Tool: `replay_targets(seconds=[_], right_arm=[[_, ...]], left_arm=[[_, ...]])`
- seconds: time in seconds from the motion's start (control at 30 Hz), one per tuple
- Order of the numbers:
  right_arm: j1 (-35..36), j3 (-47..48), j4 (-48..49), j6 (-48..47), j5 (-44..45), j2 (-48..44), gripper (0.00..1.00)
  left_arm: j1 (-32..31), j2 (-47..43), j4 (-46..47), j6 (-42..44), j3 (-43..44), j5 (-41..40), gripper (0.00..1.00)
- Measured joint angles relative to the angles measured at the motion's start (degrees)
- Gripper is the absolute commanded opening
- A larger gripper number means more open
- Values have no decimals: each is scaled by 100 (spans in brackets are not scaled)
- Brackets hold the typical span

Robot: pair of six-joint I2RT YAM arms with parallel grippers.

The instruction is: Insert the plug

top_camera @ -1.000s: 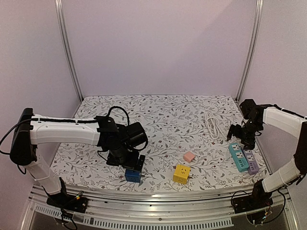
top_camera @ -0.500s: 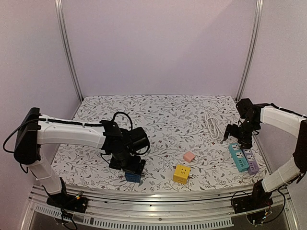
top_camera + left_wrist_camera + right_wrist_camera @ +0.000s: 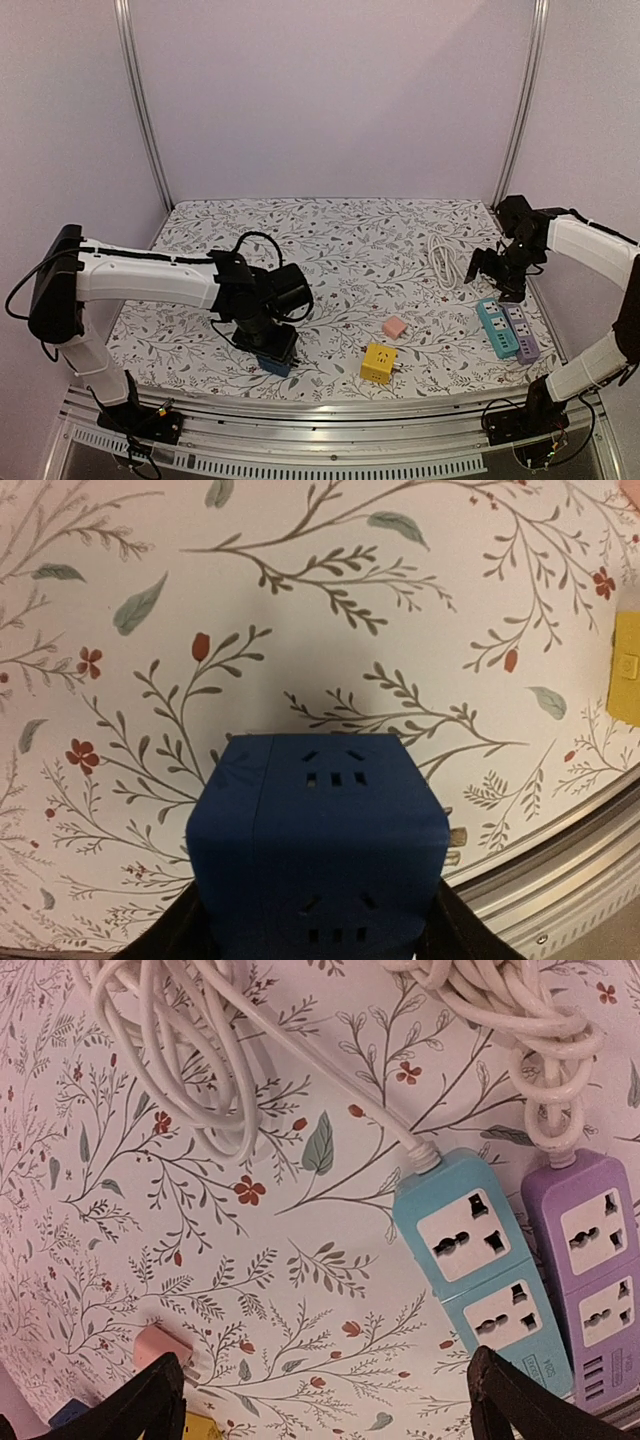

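The plug is a dark blue cube with socket holes on its faces and brass prongs on one side, resting on the flowered table near the front edge. My left gripper is down over it. In the left wrist view the blue cube fills the gap, and both black fingers press its sides. A teal power strip lies at the right beside a purple one. My right gripper hovers open just behind them, with only bare table between its fingers.
A yellow cube adapter and a small pink plug lie mid-table. A coiled white cable runs to the strips. The right wrist view shows the teal strip, the purple strip and the cable. A metal rail edges the table.
My left gripper came down over the blue cube and closed its fingers onto its sides. The right gripper shifted slightly back and up, still open.
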Motion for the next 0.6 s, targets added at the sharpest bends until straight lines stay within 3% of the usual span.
replay_targets(seconds=[0.2,0.4,0.6], right_arm=[[2,94,146,-258,-1250,-411,99],[79,286,564,-184,-2767,-822,98],[621,868,772,-26,-3508,-846,98]], left_arm=[[-4,-684,245,603,278,-42,45],[-157,-1622,1141,1537,304,-258,46],[-507,-1976,1895,2841,302,-428,46]])
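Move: The left gripper already holds the blue cube plug low by the table; the empty right gripper waits some 48 cm to its right, 13 cm farther out and 5 cm higher. From the left hand the yellow cube lies level, 22 cm right, and the pink block 27 cm right and 12 cm ahead. From the right hand the blue cube is about 48 cm left and 13 cm back; the teal strip sits 9 cm below and 6 cm right. Raise the left gripper fast, about 18 cm, keeping its pinch on the blue cube and drifting some 7 cm right, while tilting the fingers forward and right and turning clockwise. Bring the open right gripper up about 15 cm and 13 cm left, away from above the strips and towards the blue cube, swinging its fingers leftward some 35 degrees. ##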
